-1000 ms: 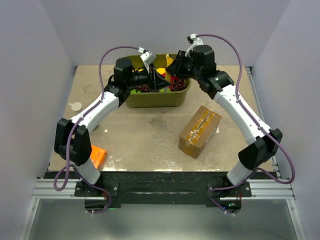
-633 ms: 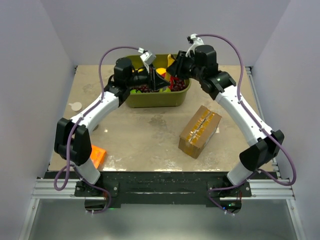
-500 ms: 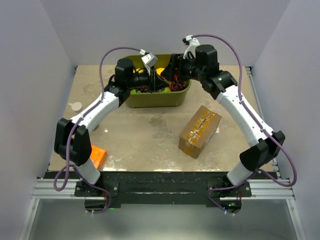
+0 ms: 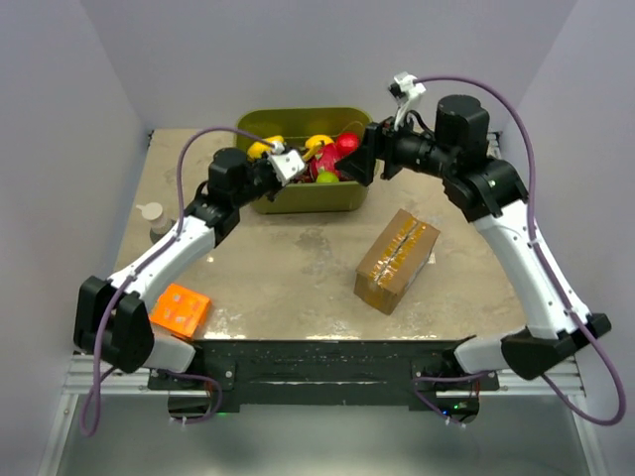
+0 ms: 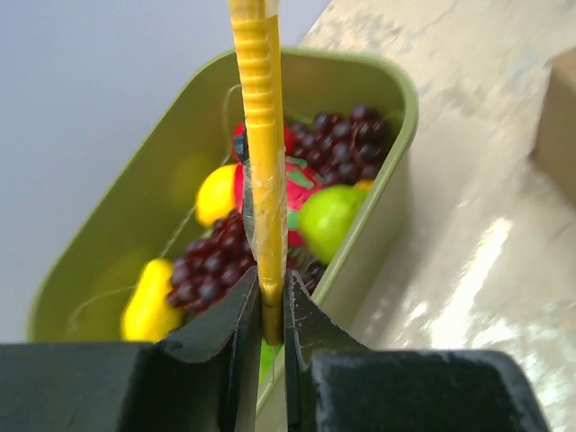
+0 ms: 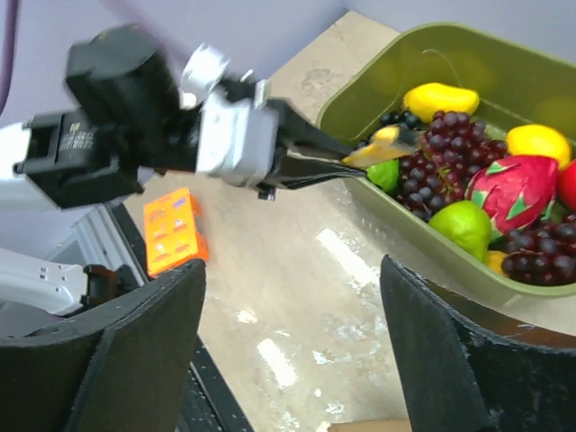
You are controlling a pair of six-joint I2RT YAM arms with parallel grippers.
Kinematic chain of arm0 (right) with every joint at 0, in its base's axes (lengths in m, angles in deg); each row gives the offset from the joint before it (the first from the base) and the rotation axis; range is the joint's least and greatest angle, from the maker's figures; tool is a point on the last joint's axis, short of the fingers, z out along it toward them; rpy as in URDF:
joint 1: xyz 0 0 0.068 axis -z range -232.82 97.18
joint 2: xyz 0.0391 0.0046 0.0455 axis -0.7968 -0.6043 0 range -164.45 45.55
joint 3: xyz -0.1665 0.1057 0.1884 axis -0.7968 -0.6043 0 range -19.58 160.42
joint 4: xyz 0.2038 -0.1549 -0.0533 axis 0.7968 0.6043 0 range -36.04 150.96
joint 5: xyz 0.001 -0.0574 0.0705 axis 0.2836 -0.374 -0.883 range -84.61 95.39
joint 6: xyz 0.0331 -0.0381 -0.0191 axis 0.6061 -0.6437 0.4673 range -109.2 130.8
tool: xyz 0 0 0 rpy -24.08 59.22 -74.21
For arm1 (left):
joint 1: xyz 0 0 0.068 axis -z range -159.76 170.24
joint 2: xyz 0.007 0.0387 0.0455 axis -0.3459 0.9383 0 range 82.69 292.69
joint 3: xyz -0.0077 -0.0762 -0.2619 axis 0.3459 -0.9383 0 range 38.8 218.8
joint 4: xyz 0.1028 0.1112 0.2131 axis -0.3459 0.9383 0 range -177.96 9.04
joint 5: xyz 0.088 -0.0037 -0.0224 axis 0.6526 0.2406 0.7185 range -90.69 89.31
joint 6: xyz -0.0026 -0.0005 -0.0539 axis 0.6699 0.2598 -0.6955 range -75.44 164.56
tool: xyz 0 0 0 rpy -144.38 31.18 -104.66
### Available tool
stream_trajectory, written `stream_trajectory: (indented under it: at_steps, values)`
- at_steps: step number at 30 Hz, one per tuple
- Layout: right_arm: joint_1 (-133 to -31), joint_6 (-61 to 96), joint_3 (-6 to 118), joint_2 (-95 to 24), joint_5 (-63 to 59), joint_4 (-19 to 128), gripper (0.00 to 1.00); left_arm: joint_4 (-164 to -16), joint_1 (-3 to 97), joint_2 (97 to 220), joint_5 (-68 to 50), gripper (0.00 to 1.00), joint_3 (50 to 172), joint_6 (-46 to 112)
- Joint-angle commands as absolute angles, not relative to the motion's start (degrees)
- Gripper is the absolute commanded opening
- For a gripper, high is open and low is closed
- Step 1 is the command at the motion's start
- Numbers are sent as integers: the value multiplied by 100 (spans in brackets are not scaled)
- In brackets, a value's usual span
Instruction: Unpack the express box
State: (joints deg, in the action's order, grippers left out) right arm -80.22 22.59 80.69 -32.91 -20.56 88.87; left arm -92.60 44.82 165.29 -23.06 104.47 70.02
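The express box [image 4: 397, 260], a brown carton with glossy tape along its top seam, lies closed on the table right of centre; its corner shows at the edge [image 5: 560, 117] of the left wrist view. My left gripper [image 4: 304, 170] [image 5: 267, 290] sits at the front rim of the green bin, shut on a thin yellow ribbed tool [image 5: 262, 135] [image 6: 382, 146] that points out over the fruit. My right gripper [image 4: 358, 166] [image 6: 292, 351] hovers by the bin's right end with its jaws wide apart and nothing between them. Both grippers are well away from the box.
The olive-green bin [image 4: 298, 199] [image 5: 382, 216] [image 6: 423, 261] at the back holds grapes, lemons, limes and a dragon fruit. A flat orange box [image 4: 179, 309] [image 6: 174, 229] lies near the front left edge. A small pale round object [image 4: 152, 212] sits at the left.
My right gripper let go, opened wide and pulled back to the right. My left arm moved left and slightly down by the bin, now holding the yellow tool in its jaws.
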Motion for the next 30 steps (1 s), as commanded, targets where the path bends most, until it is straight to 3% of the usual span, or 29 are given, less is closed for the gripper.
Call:
stream_trajectory:
  at_steps: [1, 9, 15, 21, 30]
  values:
    - [-7656, 3160, 8351, -4233, -2744, 8790, 78, -10716, 4555, 15636, -1616, 0, 9358, 9112]
    - [-7049, 4270, 9221, -5578, -4855, 8437, 75, -12187, 4757, 15133, -1072, 0, 8257, 11099]
    - [-7058, 5603, 8608, -5772, -6278, 7280, 73, -12346, 4968, 15247, -1114, 0, 8274, 12128]
    - [-7058, 6248, 8229, -5790, -6685, 6653, 69, -12548, 4986, 15563, -1202, 0, 8301, 12551]
    - [-7101, 5977, 8141, -5781, -6598, 7003, 58, -12961, 5056, 15950, -983, 0, 8529, 12665]
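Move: The yellow cutter stands up from the left hand's shut fingers, its middle about 4 cm above them, 2 cm ahead and 4 cm right; the open right fingers lie roughly 10 cm back, 13 cm right and 15 cm above the left hand. From the right hand the cutter is some 12 cm ahead, 9 cm left and 11 cm below, the green bin 18 cm ahead, 13 cm left and 33 cm below, the express box 6 cm back, 12 cm right and 35 cm below. The left hand keeps its pinch on the yellow cutter and stays near its place over the bin, rolling about 60 degrees so that its left side rises and the cutter's free end swings down towards the right hand, while it dips slightly, then lifts a few centimetres, having edged left. The right hand comes down and forward to meet it, reaching some 10 cm forward and 11 cm down and then easing back about 5 cm and up a little as it drifts left, tips its fingers steeply down and turns counter-clockwise, and partly closes its still open fingers about the cutter's free end without clamping it. ##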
